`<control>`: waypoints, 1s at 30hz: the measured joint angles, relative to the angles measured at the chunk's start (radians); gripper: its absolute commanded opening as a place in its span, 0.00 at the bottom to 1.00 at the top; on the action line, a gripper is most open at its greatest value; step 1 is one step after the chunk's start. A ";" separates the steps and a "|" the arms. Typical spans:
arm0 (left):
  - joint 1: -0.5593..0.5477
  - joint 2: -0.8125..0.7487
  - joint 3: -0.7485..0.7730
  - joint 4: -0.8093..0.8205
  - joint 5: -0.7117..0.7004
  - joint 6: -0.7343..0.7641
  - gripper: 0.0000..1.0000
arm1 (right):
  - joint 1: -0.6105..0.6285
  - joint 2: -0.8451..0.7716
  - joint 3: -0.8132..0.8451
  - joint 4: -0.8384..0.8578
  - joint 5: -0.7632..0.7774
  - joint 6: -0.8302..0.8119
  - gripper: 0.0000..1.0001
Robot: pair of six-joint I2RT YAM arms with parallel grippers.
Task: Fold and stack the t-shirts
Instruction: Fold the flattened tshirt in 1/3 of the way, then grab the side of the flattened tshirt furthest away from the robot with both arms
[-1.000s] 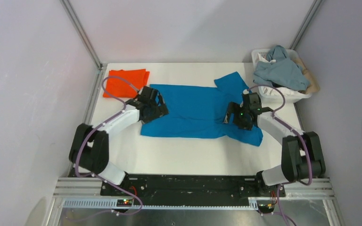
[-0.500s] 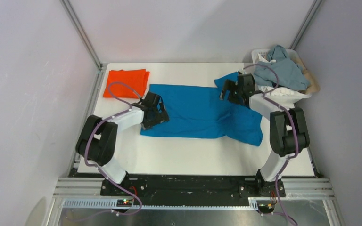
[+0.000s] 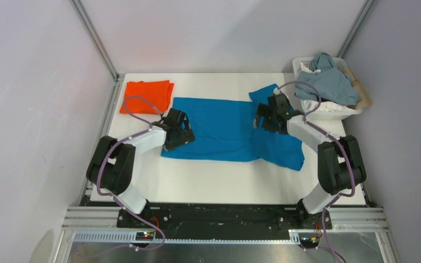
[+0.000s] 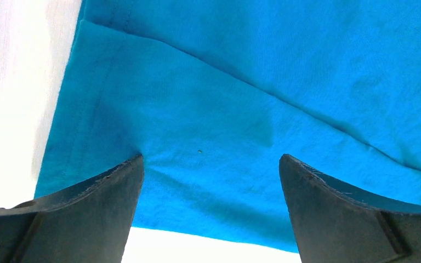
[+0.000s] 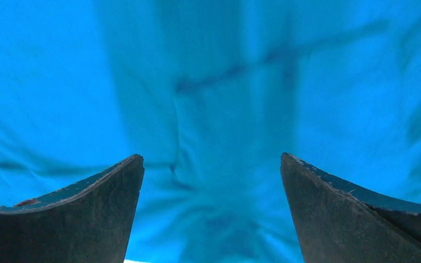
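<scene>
A bright blue t-shirt (image 3: 227, 131) lies spread across the middle of the white table (image 3: 219, 181), one sleeve pointing to the back right. An orange t-shirt (image 3: 147, 96) lies folded at the back left. My left gripper (image 3: 182, 131) hovers open over the blue shirt's left end; in the left wrist view blue cloth (image 4: 214, 126) and its hem fill the gap between wide-apart jaws. My right gripper (image 3: 264, 116) stands open over the shirt's right part near the sleeve, with wrinkled blue cloth (image 5: 214, 137) below and nothing pinched.
A white basket (image 3: 335, 112) heaped with grey-blue and other cloths (image 3: 326, 82) stands at the back right corner. Grey walls close in the table on three sides. Bare white table runs along the front of the blue shirt.
The right arm swung from the shirt's right front toward the back sleeve, then moved slightly nearer the front and left. The left gripper slid a little forward along the left end. Both stayed open.
</scene>
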 measured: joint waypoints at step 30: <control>-0.157 -0.779 -0.603 0.045 0.013 -0.266 1.00 | 0.169 -0.744 -0.699 -0.241 -0.098 0.311 0.99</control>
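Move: The blue t-shirt, its near part folded over, has its middle about 22 cm to the right of the left hand and 6 cm ahead, some 2 cm below; from the right hand it lies about 14 cm left, 2 cm back and 8 cm down. Its near edge runs some 8 cm straight back of the left hand. The folded red t-shirt sits about 26 cm ahead and 19 cm left of the left hand. The far sleeve is some 18 cm straight ahead of the right hand. The blue t-shirt is drawn back towards the bases by both hands, fingers staying open. The left hand, already resting on its left end, drags back about 13 cm, its left side dipping some 15 degrees; the right comes back and down 6 cm, tipping steeper, touches down on the cloth and keeps dragging back, roughly 23 cm in all. ##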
